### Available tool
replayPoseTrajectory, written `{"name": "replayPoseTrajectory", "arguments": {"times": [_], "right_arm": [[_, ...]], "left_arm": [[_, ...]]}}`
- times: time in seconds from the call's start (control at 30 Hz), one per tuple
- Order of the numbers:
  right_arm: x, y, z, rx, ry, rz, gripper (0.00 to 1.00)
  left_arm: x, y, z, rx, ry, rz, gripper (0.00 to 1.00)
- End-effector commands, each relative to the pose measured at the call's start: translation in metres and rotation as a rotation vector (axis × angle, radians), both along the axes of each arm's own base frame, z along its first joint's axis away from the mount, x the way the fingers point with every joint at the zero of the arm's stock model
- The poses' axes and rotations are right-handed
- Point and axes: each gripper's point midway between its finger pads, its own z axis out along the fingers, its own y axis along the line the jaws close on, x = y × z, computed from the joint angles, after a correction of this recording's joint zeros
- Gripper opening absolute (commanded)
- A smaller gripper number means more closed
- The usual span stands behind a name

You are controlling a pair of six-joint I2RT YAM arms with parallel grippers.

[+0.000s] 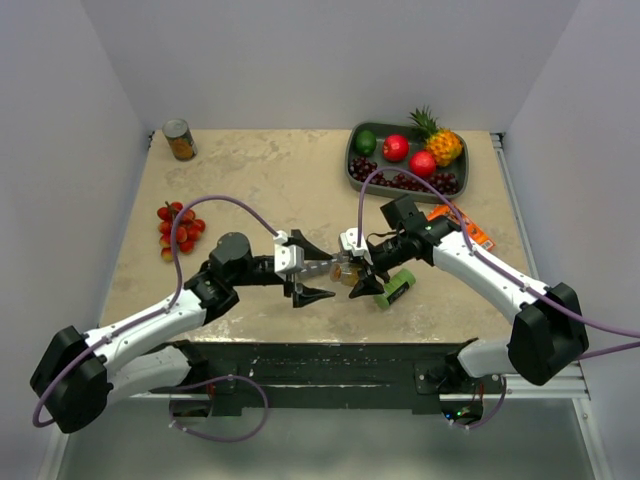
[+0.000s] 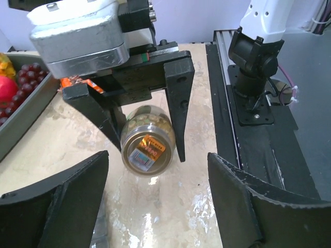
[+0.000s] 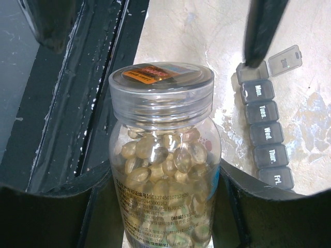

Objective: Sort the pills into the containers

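Observation:
My right gripper is shut on a clear plastic bottle with its clear lid on, full of yellowish-amber pills. It holds the bottle tilted, well above the table. My left gripper is open and empty, its jaws wide apart, facing the bottle's lid a short way off. The grey pill organizer lies on the table beyond the bottle, day-labelled, with one end lid open. A left finger hangs over that end.
A green box lies just right of the right gripper. A dark fruit tray is at the back right, an orange packet below it. Cherry tomatoes lie at the left, a can at the back left.

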Motion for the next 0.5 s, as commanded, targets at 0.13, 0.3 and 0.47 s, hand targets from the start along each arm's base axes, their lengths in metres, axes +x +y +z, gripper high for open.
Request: {"name": "replayPoseTrajectory", "arguments": {"times": [0.13,0.3,0.47], "right_arm": [[-0.002,0.005,0.014,0.063,-0.032,0.028,0.00],[-0.002,0.005,0.013,0.062,-0.030,0.027,0.00],[-0.001,0.005,0.013,0.063,-0.028,0.024,0.00]], "left_arm": [[0.006,-0.020,0.031,-0.090,-0.092,-0.005,0.61],[0.008,-0.022,0.025,-0.090,-0.050,0.019,0.50],[0.006,-0.025,0.021,-0.086,-0.020,0.020,0.50]]}}
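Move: The clear lid of the pill jar faces my left hand, about 3 cm to its right, 1 cm ahead and nearly level. The pill organizer lies on the table some 8 cm ahead of my left hand, level with it sideways, and about 15 cm below. From my right hand, which still grips the jar's body, the lid is about 4 cm to the left and 3 cm up, straight across; the green bottle lies roughly 8 cm to its right, 2 cm ahead and 10 cm down. I keep the jar still in my right hand and ease my left hand about 1.5 cm right, onto the lid, with a slight shift forward in the later part. As it goes, my left fingers close from wide to about half open, one on the front side of the lid and one on the back, seeming to pinch its rim by the end; the wrist hardly turns. ##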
